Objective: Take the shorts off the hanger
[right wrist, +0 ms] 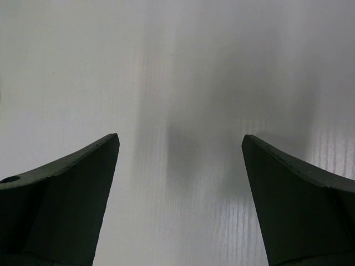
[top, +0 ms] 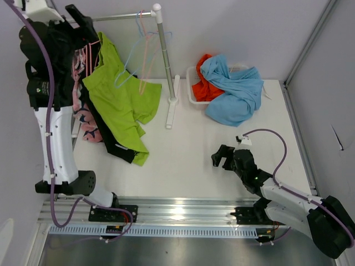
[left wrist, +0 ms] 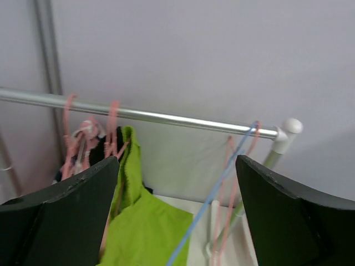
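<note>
Lime green shorts [top: 119, 100] with black trim hang from a pink hanger [left wrist: 113, 130] on the rail [top: 119, 16] and drape onto the table; they also show in the left wrist view [left wrist: 147, 233]. Pink shorts with dark-blue shapes [top: 89, 123] and black shorts [top: 64, 52] hang behind my left arm. Two empty hangers, blue [top: 128, 64] and pink [top: 145, 55], hang near the rail's right end. Orange shorts [top: 204, 86] and light blue shorts [top: 236, 91] lie in a heap at the back. My left gripper [left wrist: 177, 183] is open, raised before the rail. My right gripper [top: 223, 157] is open above bare table.
The rail's white post [top: 164, 61] stands on a flat base [top: 172, 108] mid-table. A white basket [top: 192, 83] sits under the heaped shorts. Grey walls close the back and right side. A metal frame runs along the near edge.
</note>
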### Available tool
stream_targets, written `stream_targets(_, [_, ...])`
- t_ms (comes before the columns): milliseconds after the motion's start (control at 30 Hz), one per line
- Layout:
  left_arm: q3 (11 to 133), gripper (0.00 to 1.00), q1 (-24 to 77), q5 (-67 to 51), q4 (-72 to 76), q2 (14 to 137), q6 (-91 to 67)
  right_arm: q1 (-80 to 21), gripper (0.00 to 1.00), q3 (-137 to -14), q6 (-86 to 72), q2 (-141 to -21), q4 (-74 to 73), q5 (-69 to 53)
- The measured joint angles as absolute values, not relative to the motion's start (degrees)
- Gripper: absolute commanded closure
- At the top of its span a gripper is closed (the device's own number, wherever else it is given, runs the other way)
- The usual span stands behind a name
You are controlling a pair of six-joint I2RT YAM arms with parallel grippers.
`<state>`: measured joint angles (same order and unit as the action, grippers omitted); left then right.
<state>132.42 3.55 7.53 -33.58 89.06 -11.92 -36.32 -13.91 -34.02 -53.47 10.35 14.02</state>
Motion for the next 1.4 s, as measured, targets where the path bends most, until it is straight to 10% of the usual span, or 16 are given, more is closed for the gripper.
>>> stream_targets(400, [121.3, 0.62, -5.5, 3.2, -35.0, 93.4, -13.1, -36.3, 0.01, -13.9, -34.1, -55.1, 11.4, 13.4])
stream_targets(1400, [121.3, 0.66, -8.0, 0.3, -36.7, 103.1, -15.0, -35.9, 0.01, -13.9, -34.2, -54.8, 11.5, 13.0])
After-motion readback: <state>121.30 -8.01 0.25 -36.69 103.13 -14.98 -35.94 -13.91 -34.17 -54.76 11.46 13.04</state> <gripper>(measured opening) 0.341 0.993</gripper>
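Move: The pink hanger carrying the lime green shorts is roughly 12 cm ahead of the left hand, 6 cm left and 21 cm below. The shorts hang about 17 cm below it and 10 cm to its right; the black shorts are just left of them. The empty blue hanger is 12 cm ahead, 15 cm right, 14 cm below the left hand. From the idle right hand, the pink hanger is some 27 cm ahead, 45 cm left, 32 cm above. The left hand dips about 20 cm and forward-left, tipping down, fingers narrowing to a third around the pink hanger. ##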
